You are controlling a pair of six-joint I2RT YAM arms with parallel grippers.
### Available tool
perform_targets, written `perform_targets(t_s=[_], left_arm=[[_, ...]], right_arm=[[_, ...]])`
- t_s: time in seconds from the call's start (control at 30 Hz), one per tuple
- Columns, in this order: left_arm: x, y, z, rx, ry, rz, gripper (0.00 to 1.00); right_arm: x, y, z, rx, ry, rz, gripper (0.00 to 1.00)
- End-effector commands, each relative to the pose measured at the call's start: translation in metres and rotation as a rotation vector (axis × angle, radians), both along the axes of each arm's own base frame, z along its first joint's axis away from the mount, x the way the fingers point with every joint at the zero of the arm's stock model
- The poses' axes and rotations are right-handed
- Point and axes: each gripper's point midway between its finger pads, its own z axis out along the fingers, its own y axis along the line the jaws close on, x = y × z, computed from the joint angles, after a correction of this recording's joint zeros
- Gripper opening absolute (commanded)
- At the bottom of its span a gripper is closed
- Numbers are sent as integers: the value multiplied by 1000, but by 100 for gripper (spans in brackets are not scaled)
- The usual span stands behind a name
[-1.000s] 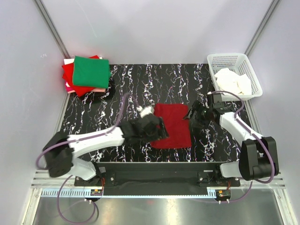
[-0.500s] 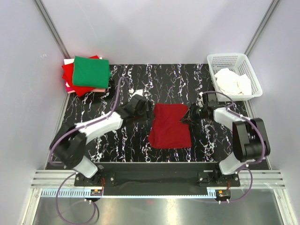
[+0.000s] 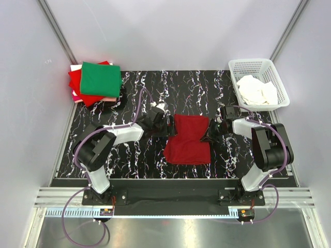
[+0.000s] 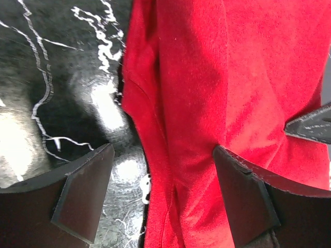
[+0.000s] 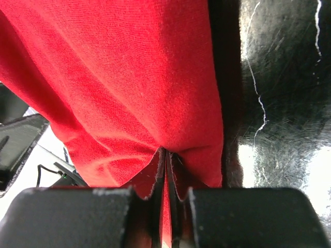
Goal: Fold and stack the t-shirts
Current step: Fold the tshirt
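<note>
A folded dark crimson red t-shirt [image 3: 189, 139] lies on the black marbled table [image 3: 134, 160] in the middle. My left gripper [image 3: 166, 124] is open at the shirt's upper left corner; in the left wrist view its fingers [image 4: 85, 191] straddle the shirt's edge [image 4: 207, 103]. My right gripper [image 3: 211, 132] is shut on the shirt's right edge, pinching the cloth [image 5: 129, 93] between its pads. A stack of folded t-shirts with a green one [image 3: 100, 79] on top, over bright red and pale pink, sits at the back left.
A white lattice basket [image 3: 258, 65] holding white cloth stands at the back right corner. Grey walls and metal rails close in the table on three sides.
My left gripper has swung from the shirt's lower left up to its upper left corner. My right gripper has closed in on the right edge and the cloth has bunched there.
</note>
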Motion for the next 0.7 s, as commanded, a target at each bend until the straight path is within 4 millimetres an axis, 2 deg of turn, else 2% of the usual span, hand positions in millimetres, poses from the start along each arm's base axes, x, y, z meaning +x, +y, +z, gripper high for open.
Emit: perform_targets(t_s=[0.0,0.07,0.2,0.23,0.27,0.33,0.4,0.47,0.53,0.57,0.6,0.63,0.67], left_arm=[[10,-13,13,-81,-62,-22,84],[13,-13,7,-66,-55,-26,84],[18,-18,8,-80,-58,-40,83],[19,-17,13,-86,-64,-35,77],[18,-15,19,-94,-72,-27,77],[19,-8,44,-123,-130,16,77],[21,-2,58,-118,-158,46,79],[26,-5,71,-114,-186,23,80],[29,-12,55,-87,-141,-6,80],[34,-22,62,-98,-144,-40,79],[36,-28,57,-95,-131,-55,79],[38,-29,37,-65,-91,-59,78],[44,-31,34,-50,-86,-49,78]], right_arm=[[-8,-2,-10,-37,4,24,10],[-8,-3,-9,-43,-4,17,11],[-8,-2,-10,-35,-15,23,11],[-8,-2,-10,-36,-14,21,11],[-8,-2,-10,-35,-20,21,11],[-8,-2,-10,-34,-26,23,11],[-8,-2,-10,-32,-28,17,11],[-7,-2,-10,-30,-28,18,11],[-8,-1,-10,-30,-27,18,11],[-8,-2,-10,-30,-30,18,11],[-8,-1,-11,-30,-27,18,11],[-8,-1,-11,-30,-29,18,11],[-8,-2,-11,-30,-29,17,11]])
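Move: The folded red t-shirt lies under the inner side of my left hand, its middle some 7 cm to the right and 6 cm back, about 2 cm below. Its far-left corner is about 4 cm ahead and 1 cm to the right; its near-left corner is roughly 13 cm back and 3 cm to the left. From my right hand, already pinching its right edge, the t-shirt's middle is about 6 cm left and 1 cm back. I hold my left hand low over the t-shirt's left edge, fingers spread, easing barely a centimetre inward, then lift it about 5 cm while it swings some 3 cm forward and 2 cm to the right, over the far-left part of the shirt, fingers still wide open. My right hand stays put, keeping its pinch on the right edge. ##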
